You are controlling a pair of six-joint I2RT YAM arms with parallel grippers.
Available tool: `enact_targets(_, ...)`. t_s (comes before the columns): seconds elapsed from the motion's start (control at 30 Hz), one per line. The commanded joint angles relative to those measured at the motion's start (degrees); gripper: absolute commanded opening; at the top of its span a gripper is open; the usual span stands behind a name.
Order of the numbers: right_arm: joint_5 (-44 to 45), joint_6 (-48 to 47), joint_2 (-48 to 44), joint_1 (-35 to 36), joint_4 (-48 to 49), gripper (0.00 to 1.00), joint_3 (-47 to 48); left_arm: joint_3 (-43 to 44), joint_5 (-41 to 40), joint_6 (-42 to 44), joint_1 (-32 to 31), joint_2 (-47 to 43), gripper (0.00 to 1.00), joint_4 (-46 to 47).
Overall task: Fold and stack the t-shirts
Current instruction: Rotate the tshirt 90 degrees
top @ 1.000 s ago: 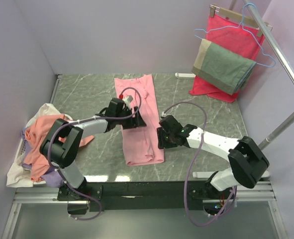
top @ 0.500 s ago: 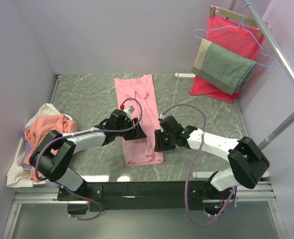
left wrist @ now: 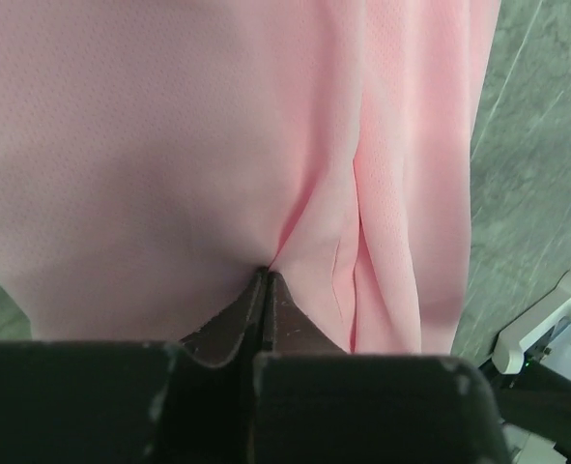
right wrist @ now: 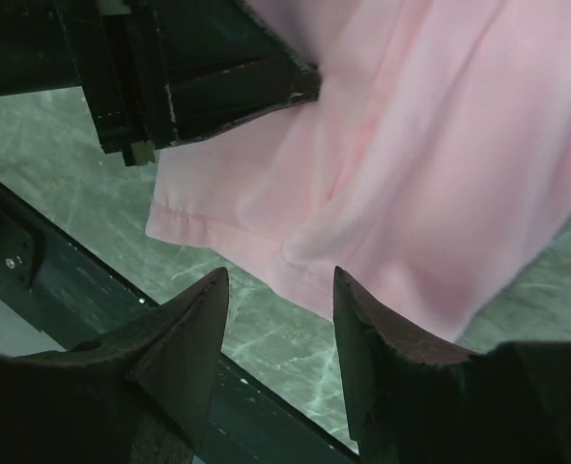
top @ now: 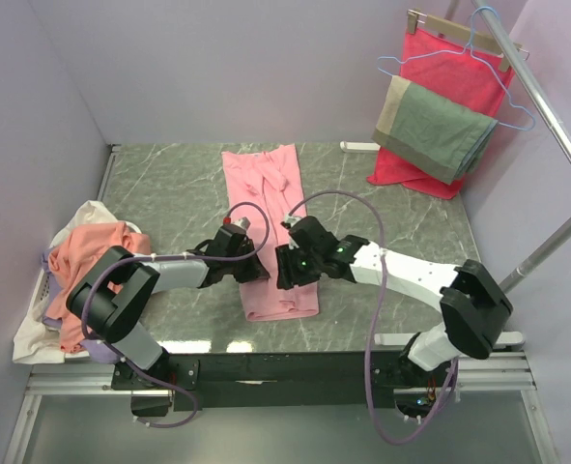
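Observation:
A light pink t-shirt lies folded into a long strip down the middle of the table. My left gripper sits low at the strip's left side near its near end. In the left wrist view its jaws are shut, pinching a pucker of the pink t-shirt at the left gripper's tips. My right gripper hovers over the same near end from the right. In the right wrist view the right gripper stands open with nothing between its fingers, just past the pink t-shirt's hem. More t-shirts, salmon-orange, white and lilac, are heaped at the table's left edge.
A red cloth on a hanger and a grey-green and beige cloth hang from a slanted metal rail at the back right. The two grippers are close together over the strip. The table's near edge is just below the right fingers.
My left gripper slid toward the near end of the pink t-shirt and shut on its fabric. My right gripper moved left, from beside the strip to over it.

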Motion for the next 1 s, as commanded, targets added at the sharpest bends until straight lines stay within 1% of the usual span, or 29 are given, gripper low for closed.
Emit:
enact_targets(0.0,2.1,-1.2,4.9,2.6,-3.1,0.55,4.2,-1.5,-4.0,-1.4,-0.1,1.2,0.01,-1.6)
enact_targets(0.07,2.8,-0.9,6.5,3.7,-4.5,0.55,5.3,-1.9,-4.2,-1.3,-0.1,0.7,0.04,-2.4)
enact_targets(0.1,5.0,-0.6,8.1,4.0,-5.2,0.55,5.7,-1.9,-4.2,-1.0,-0.2,0.4,0.07,-2.7)
enact_targets(0.13,6.0,-0.5,9.0,4.8,-7.1,0.55,6.2,-2.1,-4.3,-0.8,-0.1,0.1,0.14,-3.0)
enact_targets(0.17,7.1,-0.2,9.6,5.1,-8.1,0.55,7.1,-2.1,-4.6,-0.6,-0.1,-0.7,0.17,-3.9)
enact_targets(0.2,8.6,-0.1,10.8,5.5,-9.1,0.55,7.5,-2.1,-5.0,-0.3,-0.2,-1.1,0.24,-4.4)
enact_targets(0.23,11.2,-0.1,11.2,6.0,-10.7,0.55,8.0,-2.1,-5.4,-0.3,-0.2,-1.6,0.35,-5.1)
enact_targets(0.27,12.8,0.3,11.5,6.6,-11.7,0.55,8.7,-2.0,-6.1,0.0,-0.2,-2.5,0.37,-5.6)
enact_targets(0.33,15.4,0.6,12.4,7.1,-13.5,0.54,9.4,-1.6,-7.0,0.2,-0.2,-3.6,0.46,-7.5)
enact_targets(0.37,16.4,0.7,12.5,7.6,-13.9,0.45,9.6,-1.5,-8.0,0.3,-0.2,-4.7,0.48,-7.5)
enact_targets(0.4,17.4,0.9,12.4,7.8,-14.4,0.38,9.7,-1.5,-8.7,0.2,-0.2,-5.2,0.51,-10.2)
enact_targets(0.43,18.4,0.9,12.3,8.1,-14.6,0.31,9.7,-1.4,-9.3,0.2,-0.2,-5.8,0.58,-11.0)
enact_targets(0.47,18.8,0.8,12.1,8.4,-14.9,0.16,9.9,-1.4,-11.0,-0.3,-0.2,-7.2,0.6,-12.2)
enact_targets(0.5,19.1,0.7,11.7,8.6,-15.1,0.09,10.0,-1.3,-11.1,-0.4,-0.1,-8.0,0.63,-12.9)
enact_targets(0.53,19.0,0.6,11.5,9.1,-15.1,0.05,10.1,-1.4,-11.2,-0.6,-0.1,-9.4,0.67,-14.3)
enact_targets(0.57,18.2,-0.6,11.2,9.2,-15.2,0.0,10.3,-1.4,-13.0,-1.1,-0.2,-10.1,0.68,-14.9)
enact_targets(0.7,16.2,-2.2,9.1,12.5,-15.7,0.0,11.8,-0.8,-16.3,-1.6,-0.2,-12.4,0.72,-17.2)
enact_targets(0.77,15.0,-3.0,8.9,13.0,-15.9,0.01,12.6,-0.5,-16.8,-1.9,-0.2,-12.9,0.73,-18.2)
enact_targets(0.8,13.8,-3.0,9.0,13.4,-15.9,0.01,12.8,-0.1,-17.9,-2.1,-0.1,-12.9,0.75,-18.7)
enact_targets(0.9,11.9,-3.7,9.3,14.1,-15.4,0.02,13.7,0.4,-19.4,-3.2,-0.2,-12.9,0.77,-20.4)
enact_targets(0.97,10.3,-3.9,9.8,14.7,-14.7,0.04,14.1,0.8,-21.2,-3.9,-0.1,-12.7,0.77,-21.9)
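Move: The t-shirt lies lengthwise beneath both hands. The bunched fold near its near hem is about 6 cm below the right hand, 2 cm back and 1 cm to its right; the shirt's near right corner is some 6 cm back and 7 cm right, the near left corner about 6 cm back and 8 cm left. From the left hand, already shut on the cloth, that fold lies roughly 6 cm back and 6 cm right, at about its height. The t-shirt's near end passes from left grip to right: the left fingers open wide and let go, then the left hand goes about 6 cm left over the cloth, rising slightly. The right hand first sinks nearly 6 cm, its fingers tipping some 20 degrees steeper, and shuts on the fold near the hem. Keeping that pinch, it draws back and left, rising about 3 cm. ##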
